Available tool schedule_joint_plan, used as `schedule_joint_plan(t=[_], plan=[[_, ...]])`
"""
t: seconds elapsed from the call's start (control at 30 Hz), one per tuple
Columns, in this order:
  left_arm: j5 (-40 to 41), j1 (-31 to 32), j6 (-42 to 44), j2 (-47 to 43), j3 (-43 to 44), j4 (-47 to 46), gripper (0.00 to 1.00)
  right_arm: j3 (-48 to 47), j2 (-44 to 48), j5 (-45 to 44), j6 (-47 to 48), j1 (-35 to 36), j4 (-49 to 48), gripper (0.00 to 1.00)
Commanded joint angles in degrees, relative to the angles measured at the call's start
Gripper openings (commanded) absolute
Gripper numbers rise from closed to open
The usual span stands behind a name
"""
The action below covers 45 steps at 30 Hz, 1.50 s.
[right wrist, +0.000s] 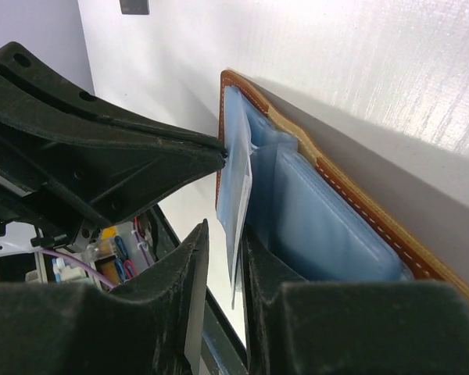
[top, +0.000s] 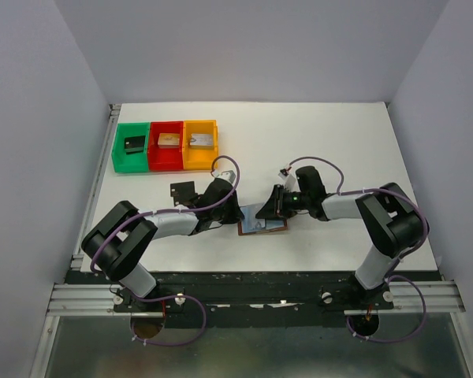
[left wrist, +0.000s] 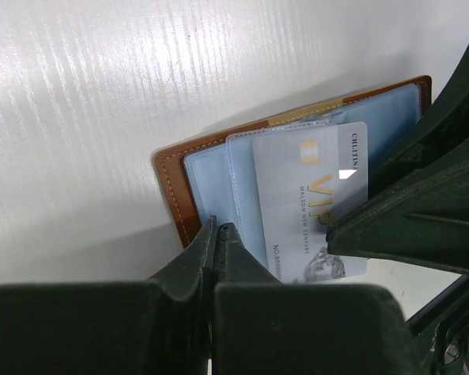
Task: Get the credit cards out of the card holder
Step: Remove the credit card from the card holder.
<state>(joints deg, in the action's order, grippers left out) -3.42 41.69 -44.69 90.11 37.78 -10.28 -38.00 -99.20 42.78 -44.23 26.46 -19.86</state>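
The card holder [top: 264, 226], a brown leather wallet with blue-grey lining, lies open on the table between the arms. A grey credit card [left wrist: 305, 195] sticks halfway out of its pocket. My left gripper [left wrist: 219, 228] is shut, its tips resting on the lining's corner [right wrist: 219, 151]. My right gripper [right wrist: 227, 234] stands open around the free end of the grey card [right wrist: 241, 203]; one finger touches it and a gap shows on the other side. A black credit card [top: 183, 190] lies flat on the table to the left of the left gripper [top: 238, 214].
Green [top: 131, 146], red [top: 166, 144] and orange [top: 200, 142] bins stand in a row at the back left, each with a block inside. The two grippers are almost touching over the wallet [left wrist: 172, 187]. The table's near edge lies just below it.
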Motion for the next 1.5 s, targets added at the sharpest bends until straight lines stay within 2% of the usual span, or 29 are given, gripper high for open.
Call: schedule_joint_plan(t=[0.0, 0.47, 0.6, 1.0, 1.23, 1.47], plan=[[1.9, -0.2, 0.0, 0.6, -0.4, 4.2, 0.0, -0.9, 1.7, -0.7, 1.6, -0.8, 1.3, 0.29], [2.5, -0.4, -0.5, 0.6, -0.9, 4.3, 0.0, 0.7, 3.0, -2.2, 2.5, -2.6, 1.4, 0.24], [2.3, -0.4, -0.5, 0.7, -0.7, 4.2, 0.0, 1.4, 3.2, -2.4, 3.0, -3.3, 1.4, 0.14], [2.9, -0.3, 0.5, 0.0, -1.0, 4.4, 0.0, 2.0, 5.4, -3.2, 4.3, -5.0, 4.5, 0.0], [2.5, 0.0, 1.3, 0.2, -0.9, 4.0, 0.0, 0.0, 9.0, -7.0, 8.2, -5.5, 13.9, 0.0], [3.0, 0.1, 2.1, -2.7, -0.7, 4.3, 0.0, -2.0, 17.0, -15.3, 11.9, -5.7, 24.9, 0.0]])
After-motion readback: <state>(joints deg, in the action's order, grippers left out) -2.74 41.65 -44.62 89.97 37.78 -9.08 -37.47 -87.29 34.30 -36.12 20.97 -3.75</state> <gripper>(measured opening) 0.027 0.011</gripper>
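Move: The silver VIP card already stands between the right hand's part-open fingers, its middle about 1 cm ahead, 1 cm left and 1 cm below; the open card holder is centred under that hand, some 3 cm down and 1 cm back. From the left fingertips the holder's middle is about 7 cm right, level front to back and 2 cm lower; the card is 5 cm right, 1 cm ahead. A black card lies some 17 cm left of the left hand and 8 cm ahead. Right fingers, about a third open around the card, shut on it and pinch it while the hand eases right and a little forward; once closed, the hand draws the card faster to the right, rising slightly, about 5 cm right in all, with the wrist tilting some 10 degrees. The shut left fingertips stay put, still holding down the holder's left edge. ##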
